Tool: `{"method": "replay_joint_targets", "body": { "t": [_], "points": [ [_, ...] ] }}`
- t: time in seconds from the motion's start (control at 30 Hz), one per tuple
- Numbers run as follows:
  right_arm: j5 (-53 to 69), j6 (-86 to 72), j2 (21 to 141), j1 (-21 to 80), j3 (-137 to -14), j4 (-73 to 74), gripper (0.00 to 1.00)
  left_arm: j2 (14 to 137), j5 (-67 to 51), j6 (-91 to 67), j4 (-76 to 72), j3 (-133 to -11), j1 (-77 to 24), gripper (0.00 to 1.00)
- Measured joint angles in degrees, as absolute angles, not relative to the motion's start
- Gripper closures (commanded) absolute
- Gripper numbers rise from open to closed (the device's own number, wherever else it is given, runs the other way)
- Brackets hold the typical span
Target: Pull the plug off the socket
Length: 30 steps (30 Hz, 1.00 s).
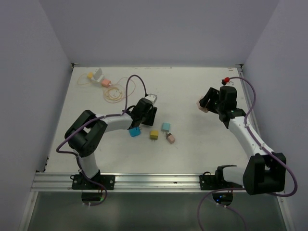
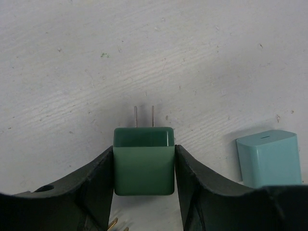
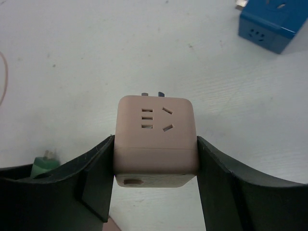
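In the left wrist view a dark green plug (image 2: 144, 163) sits squeezed between my left gripper's (image 2: 144, 169) two fingers. Its two bare metal prongs (image 2: 144, 117) point away over the table and are in nothing. My left gripper (image 1: 143, 113) is down at the table, mid-table. A pink cube socket (image 3: 156, 139) is clamped between the fingers of my right gripper (image 3: 156, 156), slotted face up. My right gripper (image 1: 206, 102) holds that socket (image 1: 202, 105) at the right of the table, well apart from the plug.
Under the left arm lie a blue cube (image 1: 134, 131), a yellow plug (image 1: 154, 134), a light teal cube (image 1: 165, 127) and a small pink plug (image 1: 170, 138). A pink adapter (image 1: 105, 83) with a looped thin cable (image 1: 114, 94) lies at the far left. Walls enclose the table.
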<state>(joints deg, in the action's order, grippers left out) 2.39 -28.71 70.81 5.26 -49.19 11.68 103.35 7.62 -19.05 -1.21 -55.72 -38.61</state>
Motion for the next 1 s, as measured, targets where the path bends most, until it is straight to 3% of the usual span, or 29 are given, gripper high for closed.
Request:
{"method": "replay_joint_targets", "body": {
  "t": [0.17, 0.37, 0.6, 0.77, 1.0],
  "points": [
    [-9.1, -27.3, 70.8, 5.7, -48.4, 14.1, 1.00, 102.3, 7.0, -19.5, -0.7, -55.7, -38.6, 0.21],
    [-21.2, -26.5, 72.1, 6.4, -48.2, 16.8, 1.00, 96.4, 7.4, -19.7, 4.0, -58.4, -38.6, 0.06],
    [-29.8, -25.8, 79.2, 6.8, -48.2, 16.7, 1.00, 86.0, 8.1, -19.7, 9.1, -61.9, -35.7, 0.02],
    [-33.6, -25.3, 85.1, 7.2, -48.2, 16.6, 1.00, 77.9, 8.5, -18.2, 12.8, -61.5, -28.2, 0.01],
    [-36.4, -24.4, 89.6, 7.2, -48.8, 13.1, 1.00, 67.1, 15.4, -16.4, 11.7, -51.7, -24.0, 0.00]
  ]
}}
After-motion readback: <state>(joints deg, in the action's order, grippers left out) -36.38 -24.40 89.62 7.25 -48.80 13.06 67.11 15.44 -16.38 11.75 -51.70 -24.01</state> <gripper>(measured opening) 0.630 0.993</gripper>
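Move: The left hand has the green plug between its fingers at table level. From that hand the flat blue plug lies about 8 cm left and 6 back, the yellow cube 9 back and 3 right, the teal cube 4 back and 9 right. The right hand holds the pink socket above bare table; the spot it heads for is roughly 11 cm right, 1 back and 14 below, and the big blue socket 12 ahead, 16 right and 14 below. Opening fully, the left fingers let go of the green plug; that hand lifts straight off, then swings left while still climbing, about 18 cm up and 14 left, fingertips tipping up. Meanwhile the right hand keeps its pinch on the pink socket, carrying it right, then mostly down, some 10 cm each way, left side rolling down about 30 degrees with a clockwise turn, nearing the blue socket. ##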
